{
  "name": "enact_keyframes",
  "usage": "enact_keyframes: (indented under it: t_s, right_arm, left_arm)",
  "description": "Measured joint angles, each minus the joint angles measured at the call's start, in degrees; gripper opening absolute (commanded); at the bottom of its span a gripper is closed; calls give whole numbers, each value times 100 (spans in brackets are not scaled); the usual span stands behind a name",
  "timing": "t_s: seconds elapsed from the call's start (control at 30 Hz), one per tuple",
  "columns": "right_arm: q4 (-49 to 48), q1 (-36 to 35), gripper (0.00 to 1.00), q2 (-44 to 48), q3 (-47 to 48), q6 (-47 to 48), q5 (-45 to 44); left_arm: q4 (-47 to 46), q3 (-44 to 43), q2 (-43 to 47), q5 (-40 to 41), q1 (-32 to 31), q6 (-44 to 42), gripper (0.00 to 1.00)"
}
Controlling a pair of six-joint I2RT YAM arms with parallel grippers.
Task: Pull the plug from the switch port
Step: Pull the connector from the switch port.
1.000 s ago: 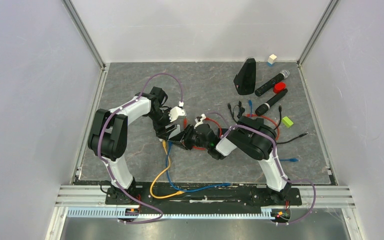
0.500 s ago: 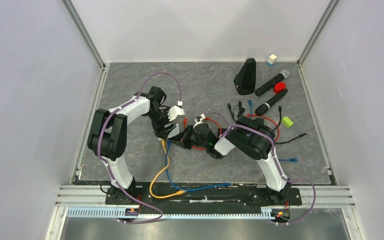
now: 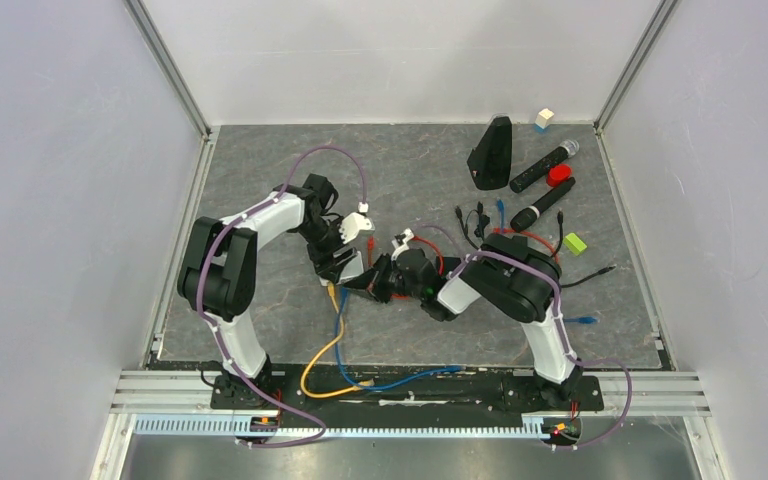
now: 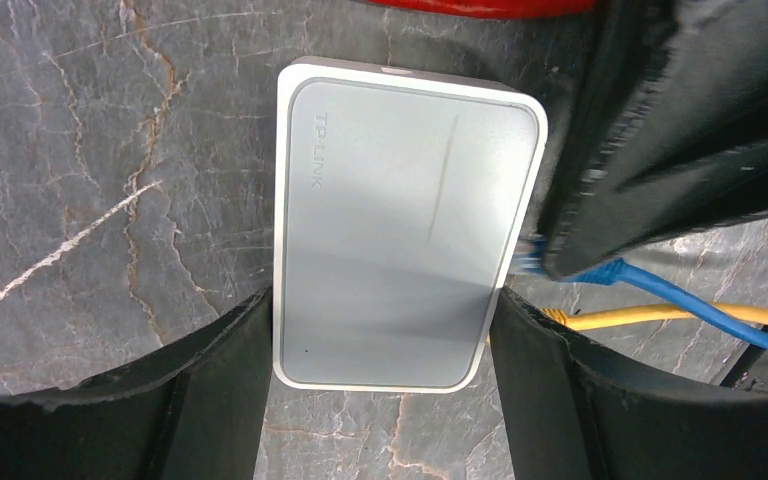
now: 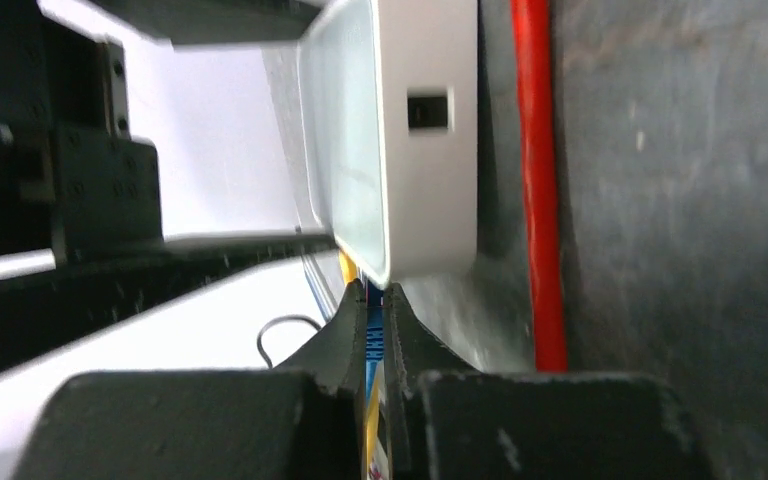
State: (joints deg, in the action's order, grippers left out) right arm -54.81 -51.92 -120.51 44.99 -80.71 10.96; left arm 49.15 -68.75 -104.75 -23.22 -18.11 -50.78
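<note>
The switch (image 4: 405,230) is a flat white box lying on the dark mat. My left gripper (image 4: 382,305) straddles its near end, with a finger pressed against each long side. Two cables, a blue one (image 4: 660,290) and a yellow one (image 4: 660,318), run into the switch's front side. In the right wrist view, my right gripper (image 5: 372,300) is shut on the blue plug (image 5: 372,335) right at the switch's (image 5: 430,150) port edge. From above, both grippers meet at the switch (image 3: 352,265) mid-table.
A red cable (image 5: 540,200) lies along the far side of the switch. At the back right are a black wedge (image 3: 492,153), two microphones (image 3: 542,167), a red cap (image 3: 560,175), a green block (image 3: 574,243) and loose black cables (image 3: 590,277).
My right gripper has shut on the blue plug. Both grippers and the switch have shifted slightly on the mat.
</note>
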Motion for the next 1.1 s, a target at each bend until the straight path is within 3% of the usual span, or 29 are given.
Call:
enact_keyframes:
  t_s: [0.33,0.7,0.87,1.1]
  right_arm:
    - [48,-116,0,579,-566,192,645]
    - [1307,793,0,2833,-1049,1700,-459]
    - [1749,1274,0,2621,-826,2074,-807]
    - [2260,1519,0,1515,278,2332,-885]
  left_arm:
    - [-57,-4,0,70,4,85,59]
    - [-66,4,13,13,15,81,59]
    - [-68,4,13,11,15,83,59]
    - [-105,9,15,11,15,83,59]
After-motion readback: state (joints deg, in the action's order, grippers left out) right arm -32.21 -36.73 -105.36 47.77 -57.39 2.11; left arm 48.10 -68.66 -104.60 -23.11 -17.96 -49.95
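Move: My right hand already pinches the blue plug at the near side of the switch; the switch's middle lies about 4 cm ahead of those fingers, at about their height, with the yellow plug some 2 cm to their left. On the table, 2 cm lower, lie two red cable ends: one about 10 cm ahead and 5 cm right, the other 11 ahead and 14 right. From my left hand, gripping the switch, the blue plug sits roughly 4 cm back and 2 cm right. Keeping the blue plug pinched, my right hand draws it back about 4 cm, away from the port, then lifts about 9 cm while swinging right and some 16 cm forward, past the switch's right side, before sinking 5 cm towards the red cable ends. The wrist turns clockwise about 15 degrees and its left side dips. My left hand stays, still gripping the switch. ##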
